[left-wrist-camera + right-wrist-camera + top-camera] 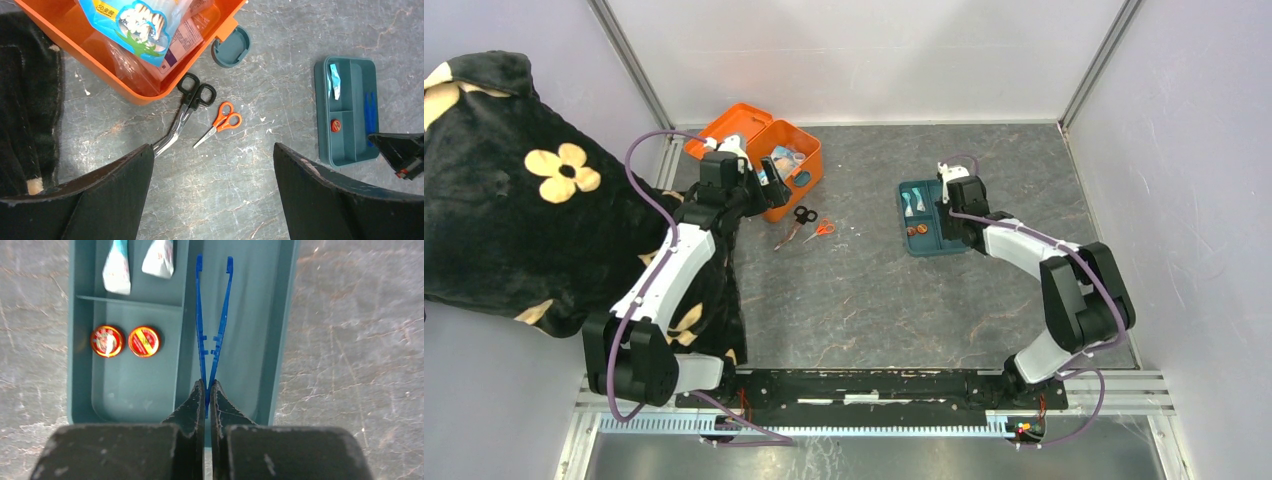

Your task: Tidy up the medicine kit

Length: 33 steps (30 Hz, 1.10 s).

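Observation:
The orange medicine kit stands open at the back left, with packets inside and its teal latch hanging at the front. My left gripper hovers open over bare table beside it, nothing between its fingers. Just ahead lie black-handled scissors and small orange scissors. My right gripper is shut on the joined end of blue tweezers, whose arms stretch along the long compartment of the teal tray.
The teal tray also holds two red round tins and two small sachets. A black blanket with yellow flowers covers the left side beside my left arm. White walls enclose the grey table.

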Motion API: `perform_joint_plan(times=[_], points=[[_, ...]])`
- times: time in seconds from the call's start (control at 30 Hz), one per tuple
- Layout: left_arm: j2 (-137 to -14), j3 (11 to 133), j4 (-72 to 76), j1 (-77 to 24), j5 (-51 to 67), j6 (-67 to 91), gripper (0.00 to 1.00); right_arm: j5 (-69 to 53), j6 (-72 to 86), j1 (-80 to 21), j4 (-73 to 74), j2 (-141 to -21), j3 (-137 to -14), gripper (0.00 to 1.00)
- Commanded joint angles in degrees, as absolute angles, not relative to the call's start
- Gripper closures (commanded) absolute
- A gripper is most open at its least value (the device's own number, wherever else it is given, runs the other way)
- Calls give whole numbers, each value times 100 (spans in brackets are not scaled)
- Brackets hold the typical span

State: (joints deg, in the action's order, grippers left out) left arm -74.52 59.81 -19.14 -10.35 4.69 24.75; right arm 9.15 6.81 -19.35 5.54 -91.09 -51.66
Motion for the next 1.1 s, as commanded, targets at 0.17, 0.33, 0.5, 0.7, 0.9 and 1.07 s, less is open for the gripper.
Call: perform_joint_plan(times=[0.17,0.33,0.5,0.7,0.9,1.07], points=[[-7535,6188,-1910,-1011,506,2215,6,866,739,-1870,859,-9542,-5128,95],[-7376,6195,-2070,-1011,58,2153,5,964,761,-1859,849,-9326,-5106,67],[-7361,6136,-2066,-1019,60,2151,4,1106,848,-1857,780,-8853,-5017,58],[-7340,5919,-2106,-1033,203,2224,4,1217,868,-1856,580,-7942,-4750,50],[-7417,5792,-2197,-1376,260,2363,5,735,844,-1855,91,-7124,-4322,37],[-7317,5281,-2011,-2246,-283,2858,6,630,828,-1860,96,-6937,-4140,33]])
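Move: My right hand still holds the blue tweezers by their joined end, low over the tray. The middle of its long compartment lies about 5 cm ahead and 5 cm down; the two red tins sit 2 cm ahead and 6 cm left, the teal sachets 8 cm ahead and 8 cm left. From my left hand, the orange scissors lie roughly 2 cm ahead, 7 cm right and 18 cm down; the black shears are 2 cm ahead and 1 cm right. I sink my right hand about 4 cm, easing slightly back, and open its fingers to let the tweezers go in the long compartment, then lift clear some 11 cm while the fingers tip up about 20 degrees. My left hand, fingers wide open, hovers at first, then swings down, back and right towards the orange scissors, picking up speed. ##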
